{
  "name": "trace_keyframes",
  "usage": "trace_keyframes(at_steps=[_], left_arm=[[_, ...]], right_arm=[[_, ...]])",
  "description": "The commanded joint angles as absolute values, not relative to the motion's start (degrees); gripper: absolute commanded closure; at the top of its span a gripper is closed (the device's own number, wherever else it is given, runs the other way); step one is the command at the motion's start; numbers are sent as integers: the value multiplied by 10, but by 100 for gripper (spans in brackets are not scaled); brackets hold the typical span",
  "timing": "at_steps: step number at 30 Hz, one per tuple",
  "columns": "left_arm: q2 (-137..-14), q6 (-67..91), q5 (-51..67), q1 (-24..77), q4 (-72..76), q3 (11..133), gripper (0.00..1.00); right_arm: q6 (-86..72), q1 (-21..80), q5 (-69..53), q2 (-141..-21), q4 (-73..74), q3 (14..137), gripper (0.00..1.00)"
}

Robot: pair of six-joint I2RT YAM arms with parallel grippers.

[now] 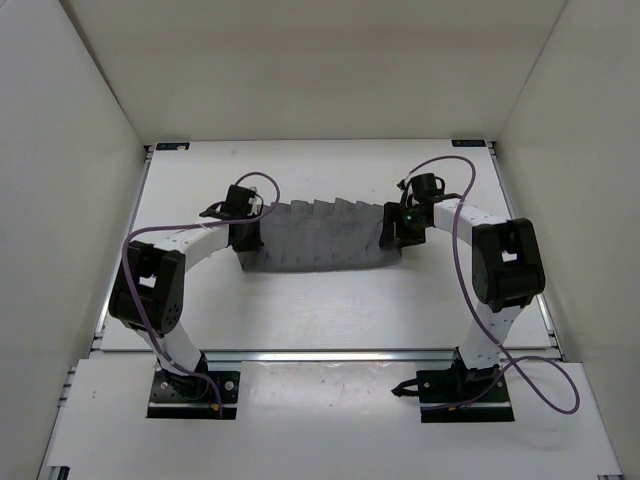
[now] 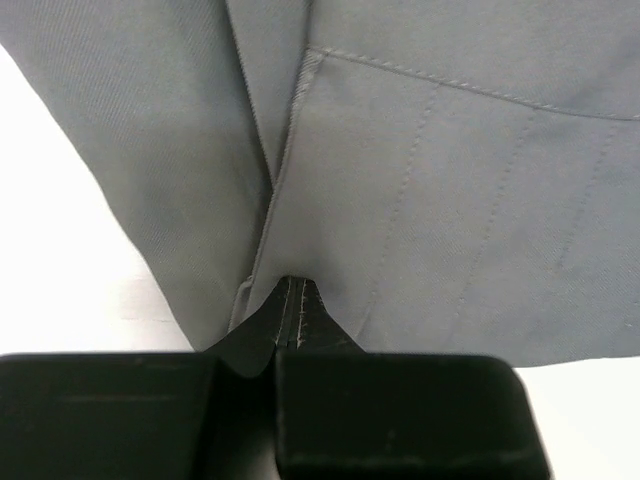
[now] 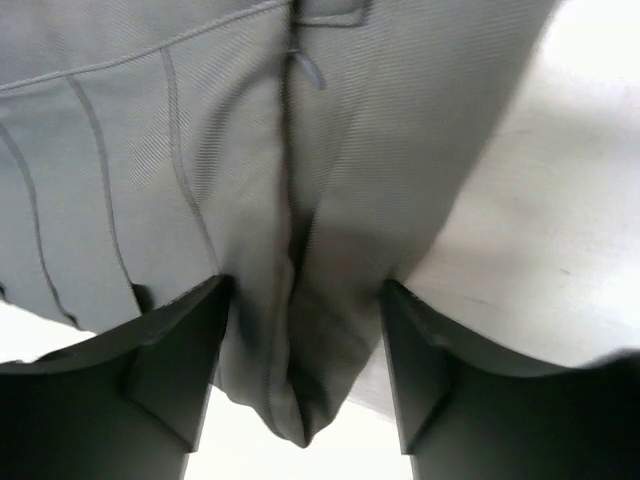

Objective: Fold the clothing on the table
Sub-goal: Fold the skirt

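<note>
The grey pleated clothing [image 1: 315, 238] lies stretched across the middle of the white table [image 1: 320, 310], between my two grippers. At its left end my left gripper [image 1: 243, 235] is down on the cloth. In the left wrist view the left gripper [image 2: 290, 285] has its fingertips pressed together on a seam of the clothing [image 2: 430, 180], and the creases run into the pinch. My right gripper [image 1: 393, 232] is at the right end. In the right wrist view the right gripper [image 3: 305, 285] stands open, with a bunched corner of the clothing [image 3: 300, 330] hanging between its fingers.
White walls enclose the table on the left, right and back. A metal rail [image 1: 330, 354] runs along the near edge in front of the arm bases. Purple cables [image 1: 455, 165] loop from both wrists. Bare tabletop [image 3: 560, 200] shows beside the cloth.
</note>
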State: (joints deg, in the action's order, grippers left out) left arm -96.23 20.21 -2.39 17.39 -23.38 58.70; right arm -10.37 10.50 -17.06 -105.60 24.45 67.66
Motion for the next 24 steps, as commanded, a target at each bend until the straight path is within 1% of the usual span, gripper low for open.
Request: trace_keyframes(at_steps=[1, 2, 3, 4, 5, 8, 9, 10, 12, 17, 22, 24], left_arm=[[-957, 200, -46, 176, -235, 580, 100], [-956, 203, -51, 173, -233, 577, 100], [-958, 200, -57, 175, -232, 572, 100], [-959, 200, -56, 174, -233, 574, 100], [-959, 202, -57, 177, -233, 574, 100], [-981, 202, -45, 186, -241, 580, 100], [-984, 201, -42, 189, -241, 584, 100], [-992, 202, -40, 193, -243, 584, 100], [-1001, 207, -33, 200, -244, 594, 100], [-1041, 225, 0, 245, -228, 618, 100], [-1077, 247, 46, 277, -208, 649, 100], [-1099, 256, 62, 292, -203, 664, 100]], right_arm=[[-107, 106, -140, -1065, 256, 686, 43], [-105, 105, -143, -1066, 257, 689, 46], [-104, 106, -143, -1071, 261, 686, 52], [-105, 112, -139, -1079, 264, 692, 62], [-107, 112, -130, -1080, 263, 695, 67], [-105, 122, -120, -1097, 278, 712, 93], [-107, 127, -114, -1102, 279, 718, 98], [-107, 124, -113, -1101, 286, 715, 100], [-108, 117, -113, -1097, 286, 720, 100], [-97, 94, -111, -1040, 298, 716, 100], [-67, 92, -88, -1006, 341, 762, 100], [-69, 98, -98, -997, 347, 780, 100]])
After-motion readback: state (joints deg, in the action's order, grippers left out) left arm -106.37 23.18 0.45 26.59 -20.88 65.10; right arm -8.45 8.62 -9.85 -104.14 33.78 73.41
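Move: The skirt's left side seam lies practically beneath the left gripper's shut fingertips, some 3 cm down, with the near left corner about 3 cm left and 4 cm back of them. The skirt's right side fold sits between the right gripper's open fingers, level fore and aft and roughly 2 cm below; the near right corner is about 1 cm right and 4 cm back of that hand. Shut the right fingers on the skirt's side fold as that hand dips about 1 cm, then lift the pinched fold and draw it to the right. Bring the left gripper, still shut, down some 2.5 cm onto the seam, then sweep it about 8 cm right, dragging the cloth towards the right hand's starting place and turning slightly clockwise. ##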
